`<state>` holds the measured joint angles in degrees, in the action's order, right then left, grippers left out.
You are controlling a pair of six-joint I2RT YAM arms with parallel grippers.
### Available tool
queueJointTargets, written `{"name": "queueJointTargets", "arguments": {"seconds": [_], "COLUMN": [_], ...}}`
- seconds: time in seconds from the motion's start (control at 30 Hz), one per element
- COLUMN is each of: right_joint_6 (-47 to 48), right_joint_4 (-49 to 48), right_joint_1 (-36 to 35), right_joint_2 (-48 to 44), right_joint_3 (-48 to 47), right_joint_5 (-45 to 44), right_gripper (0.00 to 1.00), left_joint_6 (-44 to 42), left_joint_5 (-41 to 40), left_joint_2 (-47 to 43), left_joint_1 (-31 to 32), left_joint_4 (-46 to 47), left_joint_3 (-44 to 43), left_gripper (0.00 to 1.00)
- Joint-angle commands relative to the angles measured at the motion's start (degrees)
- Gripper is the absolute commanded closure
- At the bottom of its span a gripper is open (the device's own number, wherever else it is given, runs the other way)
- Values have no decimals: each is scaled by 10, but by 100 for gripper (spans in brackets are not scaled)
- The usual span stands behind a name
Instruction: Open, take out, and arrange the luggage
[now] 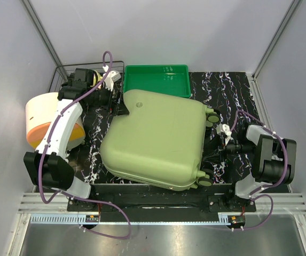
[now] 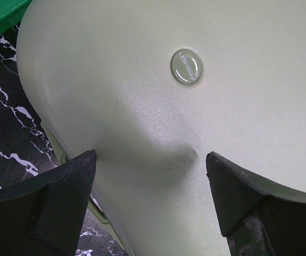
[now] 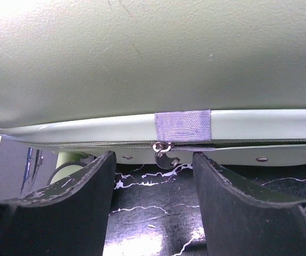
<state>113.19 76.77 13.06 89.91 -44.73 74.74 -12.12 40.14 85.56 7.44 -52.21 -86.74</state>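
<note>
The luggage (image 1: 158,138), a large pale olive-green hard-shell case, lies shut and flat on the black marbled mat, with its wheels (image 1: 212,116) facing right. My left gripper (image 1: 122,104) hovers at its far left corner; in the left wrist view it is open (image 2: 150,160) over the shell (image 2: 222,117), below the round badge (image 2: 186,66). My right gripper (image 1: 218,141) sits at the case's right side between the wheels. It is open (image 3: 154,160), level with the zip rim. The metal zip pull (image 3: 166,156) hangs under a grey fabric tab (image 3: 182,126), between the fingertips and untouched.
A bright green shallow tray (image 1: 157,80) stands behind the case. A black wire basket (image 1: 67,74) holding items is at the back left. An orange-and-white round object (image 1: 48,120) sits by the left arm. Grey walls close in both sides.
</note>
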Motion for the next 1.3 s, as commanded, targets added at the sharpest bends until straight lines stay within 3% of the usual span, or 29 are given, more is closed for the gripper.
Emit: {"name": "queueJointTargets", "arguments": {"seconds": [0.0, 0.27, 0.4, 0.57, 0.63, 0.77, 0.9, 1.07, 1.2, 1.27], "right_joint_6": [219, 206, 215, 212, 208, 185, 179, 161, 156, 157], "right_joint_4": [161, 161, 161, 161, 160, 161, 160, 160, 160, 160], "right_joint_1": [-5, -8, -13, -14, -13, -4, 41, 65, 66, 66], "right_joint_2": [15, 27, 22, 24, 28, 30, 47, 93, 121, 126], "right_joint_3": [-12, -27, -22, -25, -29, -44, -76, -136, -162, -168], "right_joint_5": [30, 29, 23, 26, 29, 37, 41, 59, 82, 91], "right_gripper": [34, 55, 60, 83, 100, 100, 100, 100, 100, 100], "left_joint_6": [-7, -4, -4, -2, -4, -25, -76, -164, -162, -150], "left_joint_5": [-2, -1, -2, -3, -2, 5, 22, 12, -11, -32], "left_joint_2": [1, 18, 17, 18, 19, 20, 44, 128, 210, 248], "left_joint_1": [4, 5, 6, 6, 6, 5, 6, 36, 90, 133], "left_joint_4": [21, 21, 21, 26, 26, 15, -53, -136, -178, -178], "left_joint_3": [-8, -19, -15, -9, -9, -22, -88, -271, -456, -500], "left_gripper": [13, 14, 15, 15, 16, 16, 16, 12, 10, 7]}}
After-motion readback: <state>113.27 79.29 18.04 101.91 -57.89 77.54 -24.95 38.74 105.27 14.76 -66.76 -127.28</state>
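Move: The zipper pull hangs almost between my open right fingers, about 1 cm ahead and 1 cm farther left. The purple ribbon sits on the seam roughly 1 cm beyond the pull; the far wheels are some 14 cm ahead of my right hand and 2 cm to its right. My left hand is at the suitcase's far left corner, with the suitcase's middle about 11 cm back, 10 cm right and 8 cm lower. I shut my right fingers on the zipper pull, then drag it about 6 cm forward along the seam, past the purple ribbon towards the far wheels, easing some 3 cm to the right. My left hand stays resting on the suitcase's corner until that pull gets going, then, fingers wide, lifts off up, forward and to the right, about 8 cm of it upward, tilting its fingers down. ##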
